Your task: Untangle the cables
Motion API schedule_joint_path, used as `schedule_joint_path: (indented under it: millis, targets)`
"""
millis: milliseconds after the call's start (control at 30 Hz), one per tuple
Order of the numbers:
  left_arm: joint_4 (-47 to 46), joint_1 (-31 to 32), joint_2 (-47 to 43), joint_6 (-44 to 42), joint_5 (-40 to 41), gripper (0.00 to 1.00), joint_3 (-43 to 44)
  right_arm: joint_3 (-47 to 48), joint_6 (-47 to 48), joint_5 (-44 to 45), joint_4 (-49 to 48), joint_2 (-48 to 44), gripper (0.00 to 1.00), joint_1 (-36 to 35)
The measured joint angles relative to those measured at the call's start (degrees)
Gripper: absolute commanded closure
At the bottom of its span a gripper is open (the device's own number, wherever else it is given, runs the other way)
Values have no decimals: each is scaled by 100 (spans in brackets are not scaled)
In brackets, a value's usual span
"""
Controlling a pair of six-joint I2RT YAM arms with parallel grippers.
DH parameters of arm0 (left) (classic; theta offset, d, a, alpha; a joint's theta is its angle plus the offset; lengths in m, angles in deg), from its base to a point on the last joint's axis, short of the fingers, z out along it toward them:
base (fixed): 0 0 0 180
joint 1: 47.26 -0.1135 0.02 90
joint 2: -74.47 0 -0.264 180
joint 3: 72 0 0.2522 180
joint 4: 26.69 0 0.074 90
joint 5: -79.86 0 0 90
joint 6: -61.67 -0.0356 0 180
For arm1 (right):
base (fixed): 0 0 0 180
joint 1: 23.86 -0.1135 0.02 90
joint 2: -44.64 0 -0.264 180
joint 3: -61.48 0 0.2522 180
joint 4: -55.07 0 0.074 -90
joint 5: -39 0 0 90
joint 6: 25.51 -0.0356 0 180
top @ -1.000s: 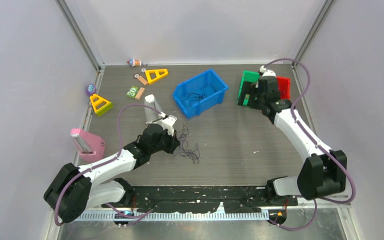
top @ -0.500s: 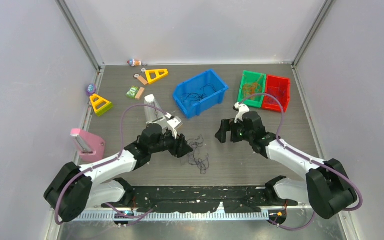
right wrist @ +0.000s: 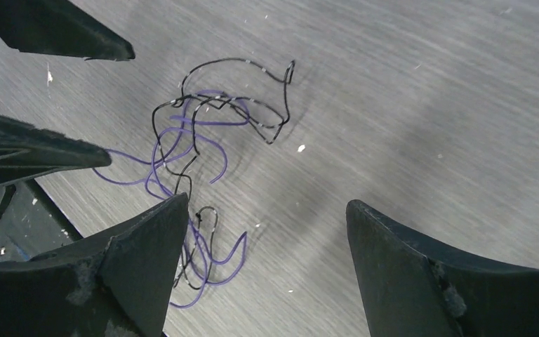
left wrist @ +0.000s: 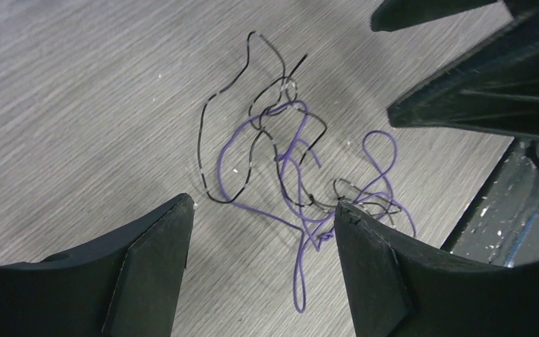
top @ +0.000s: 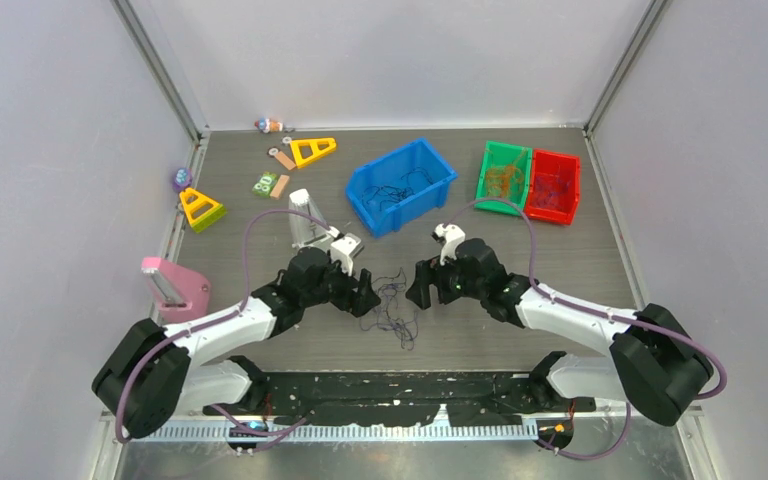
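The cables are a loose tangle of hair-thin black and purple wires lying flat on the grey table between the two arms. In the left wrist view the cables spread just ahead of my left gripper, which is open; one purple loop runs on the table between its fingers, apart from them. My left gripper sits at the tangle's left. My right gripper faces it from the right, open; the cables lie by its left finger, and nothing is gripped.
A blue bin holding black wires stands behind the tangle. Green bin and red bin sit at the back right. A pink block, yellow triangles and small toys lie at the left.
My left gripper went from shut to open, and the tangle now lies loose on the table. The right arm swung from the green bin down to the tangle's right side.
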Motion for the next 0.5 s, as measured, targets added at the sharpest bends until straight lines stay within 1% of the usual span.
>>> schedule_joint_path:
  millis: [133, 233, 300, 367, 400, 433, 500]
  targets:
    - [225, 0, 212, -55, 66, 28, 107, 9, -282, 177, 168, 70, 13, -306]
    - [295, 0, 245, -79, 90, 28, 160, 9, -625, 352, 203, 173, 15, -682]
    - [299, 0, 245, -92, 90, 28, 181, 9, -850, 483, 205, 284, 21, -933]
    - [302, 0, 245, -94, 90, 28, 186, 9, -1021, 608, 205, 428, 30, -1128]
    - [308, 0, 245, -96, 90, 28, 188, 9, -1080, 667, 208, 509, 38, -1196]
    - [315, 0, 245, -96, 90, 28, 188, 11, -1156, 743, 208, 595, 43, -1246]
    - [317, 0, 245, -96, 90, 28, 188, 11, -1250, 881, 216, 723, 67, -1294]
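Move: The near end of the purple-and-black cable tangle, which my right hand goes for, lies about 5 cm back, 3 cm to the left and some 6 cm below that hand. The tangle's far black loops are roughly 6 cm to the left and level with it. The blue bin stands about 20 cm ahead and 3 cm left. From my left hand, that near end is some 8 cm to the right, 5 cm back and 7 cm lower. I draw my right hand back about 5 cm while sinking nearly as far, drifting some 3 cm left, so it comes down over the purple loop at the tangle's near end. The wrist tips the fingers about 10 degrees further down, and late in the descent they start to narrow around that loop, still well open. ##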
